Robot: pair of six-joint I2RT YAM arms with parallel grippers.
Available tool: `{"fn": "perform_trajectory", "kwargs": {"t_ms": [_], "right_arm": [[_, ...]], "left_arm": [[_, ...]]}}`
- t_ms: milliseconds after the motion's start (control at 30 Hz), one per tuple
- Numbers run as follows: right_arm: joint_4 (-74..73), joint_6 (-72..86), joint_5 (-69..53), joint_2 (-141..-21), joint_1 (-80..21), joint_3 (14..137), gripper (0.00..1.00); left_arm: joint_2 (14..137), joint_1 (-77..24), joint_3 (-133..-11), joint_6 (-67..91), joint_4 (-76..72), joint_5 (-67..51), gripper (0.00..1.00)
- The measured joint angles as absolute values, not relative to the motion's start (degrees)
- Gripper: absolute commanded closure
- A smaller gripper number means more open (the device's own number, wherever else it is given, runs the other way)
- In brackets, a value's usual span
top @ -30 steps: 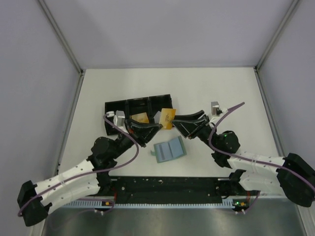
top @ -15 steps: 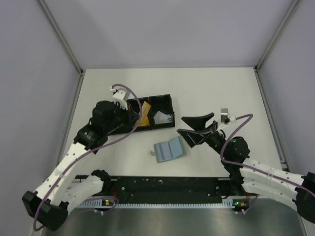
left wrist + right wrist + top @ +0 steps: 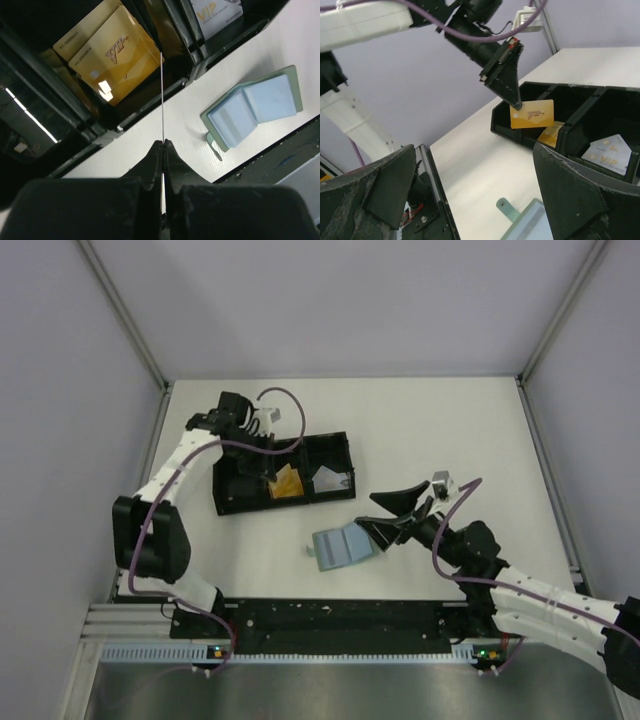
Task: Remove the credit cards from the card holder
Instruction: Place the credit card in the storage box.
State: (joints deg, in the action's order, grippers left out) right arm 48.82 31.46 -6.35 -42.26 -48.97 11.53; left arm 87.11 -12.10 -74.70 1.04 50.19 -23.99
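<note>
My left gripper [image 3: 262,464] hangs over the black tray [image 3: 332,441], shut on a gold credit card [image 3: 532,114] that shows edge-on as a thin line [image 3: 162,95] in the left wrist view. Two more gold cards [image 3: 100,50] lie in the tray's middle compartment and a silvery card [image 3: 330,478] lies in the right one. The pale blue card holder [image 3: 343,545] lies open on the table, its tab [image 3: 505,205] pointing left. My right gripper [image 3: 386,516] stands wide open just right of the holder, with nothing between its fingers [image 3: 585,190].
The black rail [image 3: 340,618] with the arm bases runs along the near edge. Grey walls close in the table on the left, back and right. White tabletop [image 3: 450,430] lies right of the tray.
The right gripper opened, let go of the gold card and drew back beside the holder. The left arm swung down and left, carrying that card over the tray.
</note>
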Motion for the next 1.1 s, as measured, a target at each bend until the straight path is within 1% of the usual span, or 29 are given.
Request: {"fn": "perform_trajectory", "kwargs": {"t_ms": [67,200,400,600,667,700,733,767,833,967,1100], "right_arm": [[48.5,31.2,-6.6,-42.2,-49.0,11.1,0.02],[48.0,30.8,-7.2,-41.8,-49.0,10.7,0.02],[48.0,30.0,-7.4,-41.5,-49.0,10.2,0.02],[47.4,29.4,-7.4,-41.4,-49.0,10.1,0.02],[47.2,29.2,-7.4,-41.4,-49.0,10.1,0.02],[47.0,29.1,-7.4,-41.4,-49.0,10.1,0.02],[47.0,29.0,-7.4,-41.4,-49.0,10.1,0.02],[47.0,28.9,-7.4,-41.4,-49.0,10.1,0.02],[46.9,28.8,-7.4,-41.4,-49.0,10.1,0.02],[46.1,28.4,-7.4,-41.4,-49.0,10.1,0.02],[43.0,27.2,-7.4,-41.4,-49.0,10.5,0.02]], "left_arm": [[93.4,-12.1,-78.7,-0.9,52.5,-24.4,1.00],[101.4,-12.1,-83.8,-3.5,56.9,-23.7,1.00],[107.5,-12.1,-93.1,-7.6,62.1,-23.4,1.00],[114.0,-12.5,-99.8,-10.7,65.3,-24.4,0.94],[116.1,-12.8,-100.6,-11.2,65.8,-24.3,0.88],[117.2,-12.9,-100.8,-11.4,66.3,-24.1,0.81],[118.1,-13.0,-101.0,-11.7,66.7,-23.7,0.71],[119.0,-13.1,-101.2,-12.0,67.3,-23.3,0.64],[119.9,-13.3,-101.5,-12.1,67.7,-22.6,0.56],[119.9,-13.6,-103.5,-11.7,68.1,-20.2,0.48],[118.8,-14.0,-106.4,-10.6,67.6,-16.0,0.44]]}}
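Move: Over the middle section of the black storage box, the left hand still pinches a gold credit card. The gold cards already lying there are about 4 cm ahead, 2 cm right and 14 cm below. The empty left section is 12 cm left of them, the white cards 11 cm right; the card holder lies some 12 cm back and 15 cm right of the hand. From the empty right hand, the gold cards are about 16 cm ahead, 18 cm left and 25 cm below. Sinking about 7 cm and reaching some 5 cm forward, the left hand lowers the pinched card towards the gold cards in the middle section, its wrist turning around 20 degrees. Near the bottom its fingers open to roughly half and let go of the card; the hand then eases a couple of centimetres forward and up. The open right hand sinks about 3 cm. ##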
